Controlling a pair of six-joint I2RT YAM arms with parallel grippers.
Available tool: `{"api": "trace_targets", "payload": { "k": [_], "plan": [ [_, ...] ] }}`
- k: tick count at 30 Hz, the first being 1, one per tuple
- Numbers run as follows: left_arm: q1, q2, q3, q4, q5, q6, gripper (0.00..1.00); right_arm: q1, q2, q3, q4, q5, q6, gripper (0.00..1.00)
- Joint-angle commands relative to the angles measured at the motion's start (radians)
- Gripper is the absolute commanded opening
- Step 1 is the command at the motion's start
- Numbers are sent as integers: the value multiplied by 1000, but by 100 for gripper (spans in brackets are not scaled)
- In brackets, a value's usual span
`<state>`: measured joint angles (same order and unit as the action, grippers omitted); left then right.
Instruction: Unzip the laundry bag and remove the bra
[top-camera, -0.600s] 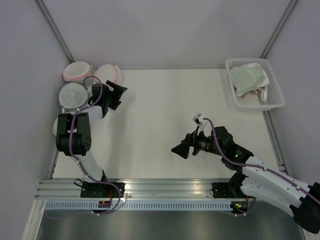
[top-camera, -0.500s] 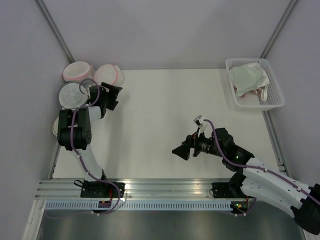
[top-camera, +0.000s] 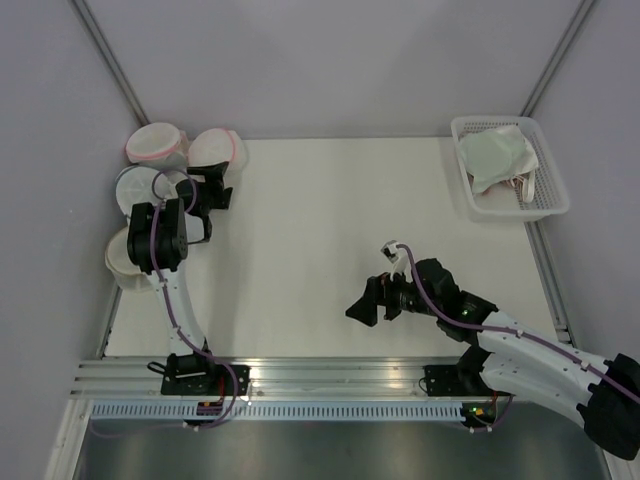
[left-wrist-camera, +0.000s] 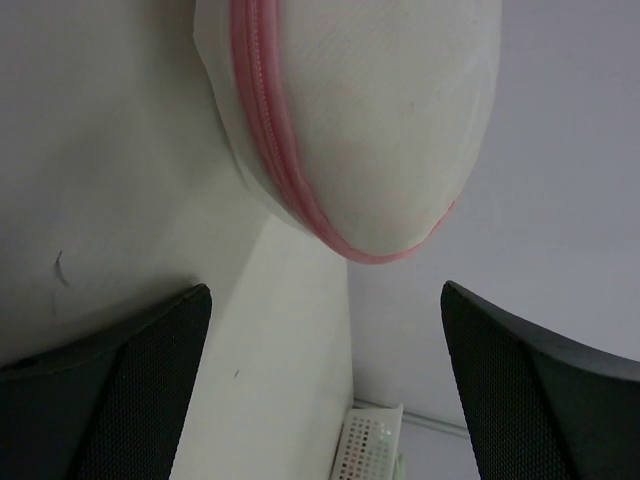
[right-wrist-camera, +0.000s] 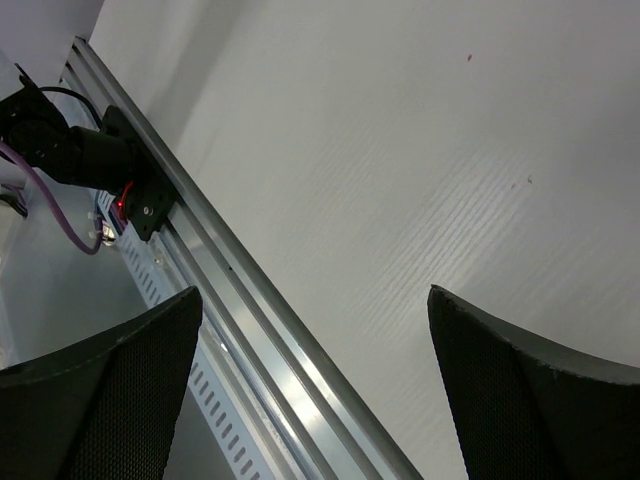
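Observation:
The laundry bag (top-camera: 216, 148), a white mesh dome with a pink zipper rim, lies at the far left back of the table. In the left wrist view the laundry bag (left-wrist-camera: 370, 120) fills the upper frame, its pink zipper running down its side. My left gripper (top-camera: 216, 176) points at it from just in front, open and apart from it; nothing is between the left gripper's (left-wrist-camera: 325, 292) jaws. My right gripper (top-camera: 360, 303) hangs open over the near middle of the table. Only the table and the rail show between the right gripper's (right-wrist-camera: 315, 297) jaws. The bra is hidden.
A second pink-rimmed pouch (top-camera: 152, 143) sits left of the bag. A blue-rimmed pouch (top-camera: 138, 186) and a tan-rimmed pouch (top-camera: 122, 255) lie along the left edge beside my left arm. A white basket (top-camera: 546, 206) with a pale greenish cloth (top-camera: 494, 154) stands at the back right.
My left gripper has swung left and toward the back, closer to the pink-rimmed bag. My right gripper has drifted slightly toward the near edge. Both stay open.

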<state>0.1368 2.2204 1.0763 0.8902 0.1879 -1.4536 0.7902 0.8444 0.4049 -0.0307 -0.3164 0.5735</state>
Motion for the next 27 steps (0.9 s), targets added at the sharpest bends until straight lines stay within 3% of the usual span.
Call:
{"api": "trace_targets", "payload": {
  "k": [1,5,7,8,9,11,12,13,21,27],
  "plan": [
    [21,51,62,67,-54,-57,99,6,19,-15,17,2,15,98],
    [37,133,128,105,-16,-132,90,9,54,-8,23,-4,15,98],
    [35,162,152,116,-12,-149,76,12,67,-2,23,-4,14,98],
    [37,173,166,115,-5,-149,66,17,70,-1,23,-4,19,98],
    [40,182,180,113,4,-151,48,20,71,-1,23,-3,20,98],
    [41,203,215,121,27,-160,26,27,68,-3,23,2,26,98],
    [41,208,224,119,36,-162,10,33,67,-5,23,8,26,98],
    [41,208,235,119,54,-162,5,37,62,-6,23,11,31,98],
    [27,113,171,170,223,-76,2,61,62,-18,78,31,34,98],
    [-23,-7,-4,295,429,-88,2,63,48,18,57,98,8,98]
  ]
}}
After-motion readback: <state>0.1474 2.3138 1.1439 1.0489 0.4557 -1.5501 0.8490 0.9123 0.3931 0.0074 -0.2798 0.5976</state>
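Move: From the left hand, the laundry bag with the pink zip lies about 9 cm ahead and 2 cm to the left, roughly level in height. A second pink-trimmed bag stands some 18 cm farther left and about as far out. The round white bag is around 25 cm to the hand's left and 3 cm nearer the base. From the right hand, the laundry bag is about 50 cm ahead, 44 cm left and 7 cm lower. The left fingers close on the near end of the pink zip band and pinch it while the hand pushes about 4 cm forward and slightly left into the bag. Keeping that grip, the hand draws back about 4 cm and right about 5 cm, rising a little and turning some 10 degrees clockwise. The right hand, open and empty, sinks about 2 cm. ##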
